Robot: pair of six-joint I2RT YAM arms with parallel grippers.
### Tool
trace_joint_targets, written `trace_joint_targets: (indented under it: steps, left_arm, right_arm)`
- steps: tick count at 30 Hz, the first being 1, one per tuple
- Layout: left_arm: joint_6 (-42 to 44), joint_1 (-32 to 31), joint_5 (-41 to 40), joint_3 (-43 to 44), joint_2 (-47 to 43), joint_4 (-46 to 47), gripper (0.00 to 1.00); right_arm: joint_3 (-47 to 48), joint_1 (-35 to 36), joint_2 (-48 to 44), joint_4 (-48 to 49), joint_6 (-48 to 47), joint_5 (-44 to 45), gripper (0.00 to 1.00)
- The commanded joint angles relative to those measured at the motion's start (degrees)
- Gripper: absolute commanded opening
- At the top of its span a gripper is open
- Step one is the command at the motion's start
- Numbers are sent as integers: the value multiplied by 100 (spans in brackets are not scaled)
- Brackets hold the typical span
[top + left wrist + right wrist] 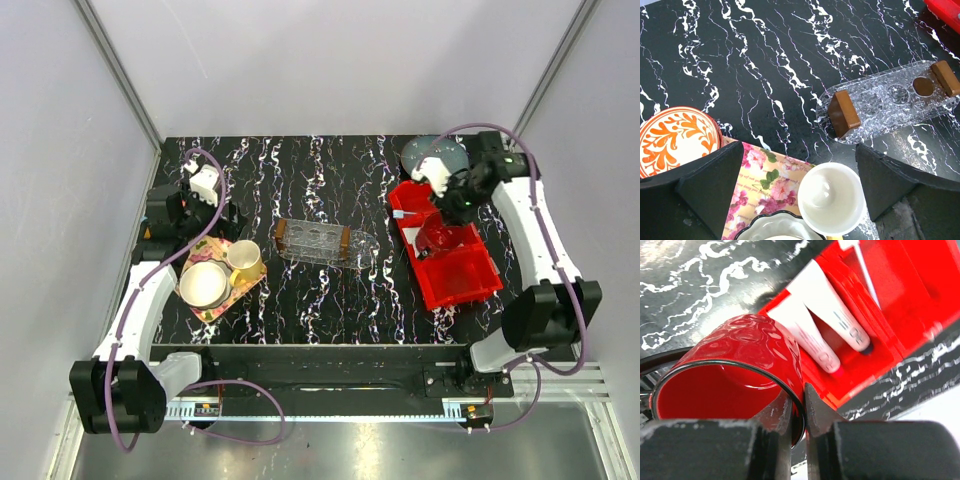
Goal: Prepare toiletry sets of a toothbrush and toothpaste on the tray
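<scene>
The clear ribbed tray [313,243] with brown end handles lies mid-table, also shown in the left wrist view as the tray [875,127]. Two white toothpaste tubes [812,342] [840,315] lie side by side in the red bin [462,278]. A thin pale stick beside them may be the toothbrush [864,270]. My right gripper [803,390] is shut on the rim of a dimpled cup [730,385] that looks red, held over the bin [900,285]. My left gripper [799,150] hangs open over a flowery tray, holding nothing.
The flowery tray [248,287] at the left carries a yellow mug [832,197] and a bowl [204,285]. An orange-patterned dish [675,135] sits beside it. A grey round plate [433,155] lies at the back right, behind the bin.
</scene>
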Motion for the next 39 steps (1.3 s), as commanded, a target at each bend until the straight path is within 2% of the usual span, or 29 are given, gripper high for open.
trace_joint_targets:
  steps: [1,12,20,39]
  left_arm:
    - [110,-27,182,264,1,159,99]
    - [189,-27,-11,194,-34,150,99]
    - [277,-27,-108,115,-105,150,99]
    - [294,-27,-160,62,-61,159,99]
  right_arm:
    - [496,496,349,-170,-312,-266,0]
    - [1288,1647,1817,313,-129,-38,0]
    - [1473,1955,2450,760,-199,-20,0]
    - [1429,2325,3101,1174,-330,191,0]
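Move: Some 20 cm to the left of the right hand, about 1 cm ahead and 20 cm below lies the bare right end of the clear tray, where the held red mug is being taken. The brown block nearest it stands about 25 cm left of that hand and 3 cm ahead. The toothpaste tubes lie in the red box, about 4 cm left and 4 cm ahead. From the left hand, the tray end is about 29 cm right, level ahead and 20 cm below. Swinging some 16 cm left, the right hand carries the red mug, still pinched at its rim, from over the red box towards the clear tray's bare right end. It also reaches about 7 cm forward and sinks roughly 12 cm, most of the sinking in the later part, while turning about 25 degrees counter-clockwise; the fingers keep their hold. ##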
